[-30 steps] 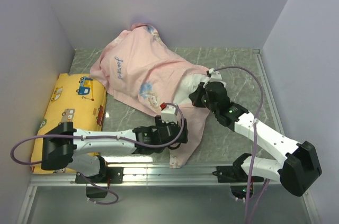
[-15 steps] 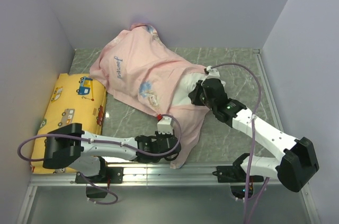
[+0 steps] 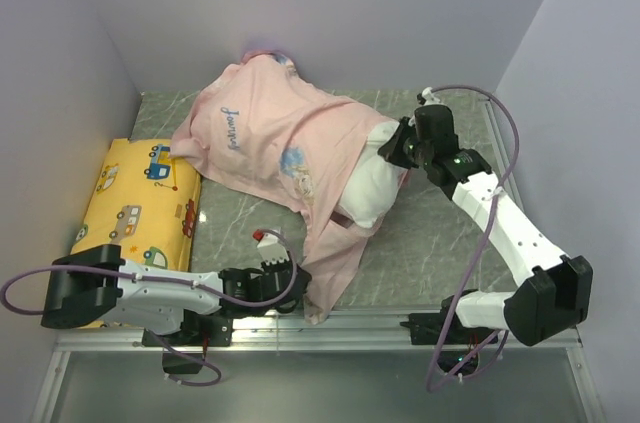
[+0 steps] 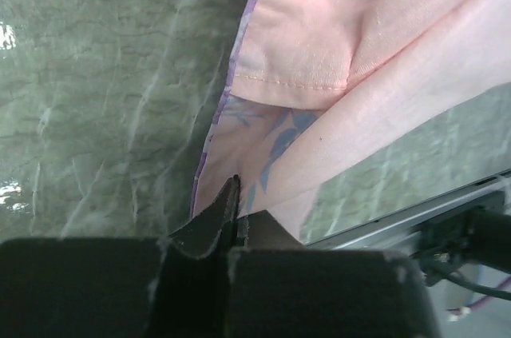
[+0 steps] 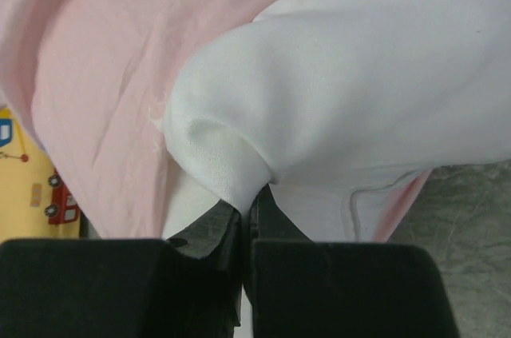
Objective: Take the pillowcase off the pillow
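Note:
The pillowcase [image 3: 270, 138], turned pale pink side out, covers most of the pillow [image 3: 368, 183] in the middle of the table. The white pillow bulges out of the case's open end at the right. My right gripper [image 3: 393, 150] is shut on a fold of the pillow [image 5: 239, 186] at that end. My left gripper [image 3: 298, 288] is shut on the pillowcase's loose lower edge [image 4: 263, 178] near the table's front edge. The stretched case [image 5: 104, 98] fills the left of the right wrist view.
A yellow vehicle-print cushion [image 3: 135, 208] lies along the left wall. The metal front rail [image 3: 330, 328] runs just below my left gripper. Grey walls close in the left, back and right. Marble table surface [image 3: 440, 243] shows at the front right.
My right gripper has pulled the pillow up and to the right, baring more white. My left gripper has drawn the case's edge left and toward the front rail.

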### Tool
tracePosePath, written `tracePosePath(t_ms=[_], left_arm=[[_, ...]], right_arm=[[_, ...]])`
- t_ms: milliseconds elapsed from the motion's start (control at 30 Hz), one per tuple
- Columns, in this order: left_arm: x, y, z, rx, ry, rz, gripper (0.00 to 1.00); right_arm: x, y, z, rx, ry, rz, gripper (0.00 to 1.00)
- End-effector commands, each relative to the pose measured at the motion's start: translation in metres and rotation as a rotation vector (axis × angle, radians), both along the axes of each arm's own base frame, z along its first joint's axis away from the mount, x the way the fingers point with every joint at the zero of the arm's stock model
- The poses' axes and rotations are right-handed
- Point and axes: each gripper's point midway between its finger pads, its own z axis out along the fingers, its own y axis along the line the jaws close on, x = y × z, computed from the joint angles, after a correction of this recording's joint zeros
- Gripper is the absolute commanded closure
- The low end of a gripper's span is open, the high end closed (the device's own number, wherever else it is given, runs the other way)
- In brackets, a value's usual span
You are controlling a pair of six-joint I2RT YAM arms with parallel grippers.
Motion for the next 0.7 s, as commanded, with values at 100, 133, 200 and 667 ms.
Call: tracePosePath(t_ms=[100,133,200,667], left_arm=[[0.026,0.025,-0.002,0.018,0.027,0.075,1.00],[0.035,0.030,-0.004,0.014,0.031,0.088,0.99],[0.061,0.044,0.001,-0.030,0.029,0.123,0.99],[0.160,0.035,0.005,-0.046,0.020,0.126,0.59]], right_arm=[[0.005,-0.016,0.095,0.087,-0.271,-0.047,1.00],[0.003,-0.020,0.096,0.082,-0.273,-0.053,1.00],[-0.005,-0.028,0.103,0.071,-0.285,-0.056,1.00],[-0.065,-0.018,-0.021,0.191,-0.143,0.013,1.00]])
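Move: The left hand, shut on a corner of the pillowcase mouth, has the pillowcase's near edge about 19 cm ahead, 6 cm left and slightly below; the white pillow's exposed end is roughly 18 cm ahead, 17 cm right and 6 cm higher, the yellow cushion 12 cm ahead and 40 cm left. From the right hand, gripping the pillow, that exposed end hangs some 5 cm back, 5 cm left and 11 cm below. Left carries its pillowcase corner 15 cm forward, then opens; right, still gripping, lifts, then lowers the pillow back. ##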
